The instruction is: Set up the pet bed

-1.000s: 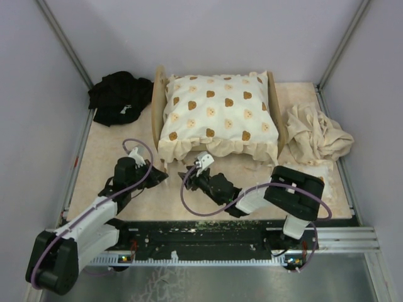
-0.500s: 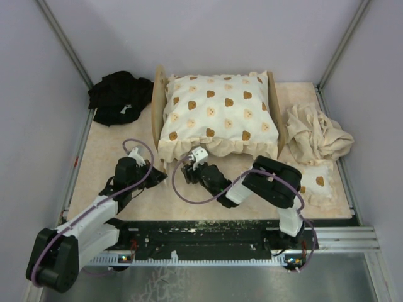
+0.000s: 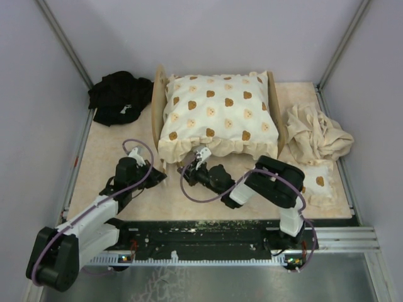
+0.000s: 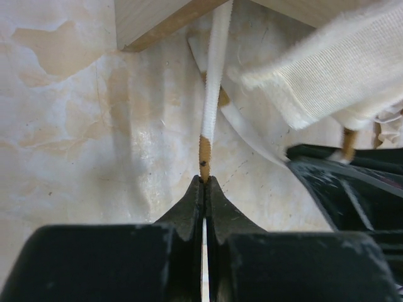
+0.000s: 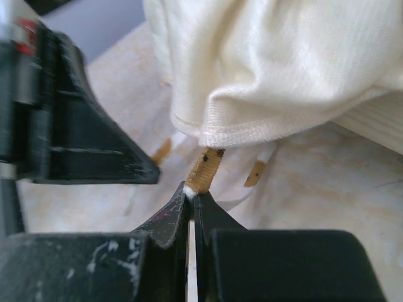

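Note:
The pet bed (image 3: 155,116) stands at the back middle, its light-wood ends either side of a cream frilled cushion (image 3: 217,116) with brown prints. At the cushion's front left corner my left gripper (image 3: 162,177) is shut on a white tie string (image 4: 214,82) with a tan patch, which runs up past the wood frame corner (image 4: 151,22). My right gripper (image 3: 187,171) sits just right of it under the front frill (image 5: 264,75), shut on another tan-patched tie string (image 5: 206,170). The left jaws pinch their string partway along, with a tail hanging past them.
A black cloth (image 3: 118,97) is bunched at the back left. On the right lie a crumpled beige cloth (image 3: 315,133) and a small printed cushion (image 3: 317,182). Loose tie ends (image 5: 255,173) rest on the mat under the frill. Walls close in on both sides.
My right gripper moved forward to the cushion's front frill and shut on a tie string; its elbow swung left. The left arm has not moved.

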Robot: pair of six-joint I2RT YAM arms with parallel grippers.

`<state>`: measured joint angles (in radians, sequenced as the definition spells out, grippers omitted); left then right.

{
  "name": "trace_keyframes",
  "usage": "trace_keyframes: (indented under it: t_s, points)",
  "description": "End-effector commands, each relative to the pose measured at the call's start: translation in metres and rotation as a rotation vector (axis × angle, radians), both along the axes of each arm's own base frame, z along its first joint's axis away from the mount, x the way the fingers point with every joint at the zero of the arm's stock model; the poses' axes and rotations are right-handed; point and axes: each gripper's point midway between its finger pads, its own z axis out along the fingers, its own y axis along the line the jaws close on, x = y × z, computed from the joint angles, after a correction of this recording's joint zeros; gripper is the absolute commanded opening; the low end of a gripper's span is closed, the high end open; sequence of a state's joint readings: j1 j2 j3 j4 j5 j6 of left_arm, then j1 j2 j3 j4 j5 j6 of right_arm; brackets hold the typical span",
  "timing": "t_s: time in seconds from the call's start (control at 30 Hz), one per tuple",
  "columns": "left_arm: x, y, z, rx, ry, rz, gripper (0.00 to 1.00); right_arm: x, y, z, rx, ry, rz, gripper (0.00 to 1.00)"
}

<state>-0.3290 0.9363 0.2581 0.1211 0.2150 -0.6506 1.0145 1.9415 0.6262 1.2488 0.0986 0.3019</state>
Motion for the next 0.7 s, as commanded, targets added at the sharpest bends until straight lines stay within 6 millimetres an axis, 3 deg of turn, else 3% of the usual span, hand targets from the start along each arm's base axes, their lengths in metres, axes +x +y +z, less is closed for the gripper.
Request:
trace_keyframes:
  t_s: [0.0, 0.17, 0.43, 0.57, 0.67]
  points:
    - [0.004, 0.003, -0.001, 0.016, -0.02, 0.006, 0.0, -0.024, 0.009, 0.091, 0.311, 0.025, 0.129, 0.03]
    - [0.004, 0.003, 0.003, 0.008, -0.036, 0.007, 0.0, -0.033, 0.019, 0.126, 0.448, 0.062, 0.199, 0.05]
    - [0.001, 0.004, 0.001, -0.001, -0.04, 0.015, 0.0, -0.018, 0.048, 0.176, 0.623, 0.037, 0.242, 0.01]
    - [0.001, 0.003, 0.001, -0.005, -0.039, 0.012, 0.0, -0.006, 0.06, 0.186, 0.645, 0.019, 0.221, 0.0]
    - [0.001, 0.001, 0.005, -0.013, -0.044, 0.003, 0.0, 0.0, 0.065, 0.17, 0.597, 0.046, 0.201, 0.0]
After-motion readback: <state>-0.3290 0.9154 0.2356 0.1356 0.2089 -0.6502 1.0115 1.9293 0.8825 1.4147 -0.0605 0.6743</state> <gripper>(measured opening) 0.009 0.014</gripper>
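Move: My right hand already pinches one strap of the bedding. The left hand's strap, over which I carry it, runs about 5 cm to the right hand's left, level fore-and-aft and roughly 1 cm lower. The frill's corner is some 4 cm ahead and 3 cm left, slightly above; the headboard's near end is about 8 cm ahead and 8 cm left. From my left hand, the middle of its own strap lies about 4 cm straight ahead. I keep my right fingers shut on the strap and lift it steeply, about 15 cm. The hand first draws back a little, then swings some 6 cm left until it is high above the left hand's strap, rolling about 30 degrees so its left side rises. My left hand stays put, still pinching its own strap out from the bed corner. ##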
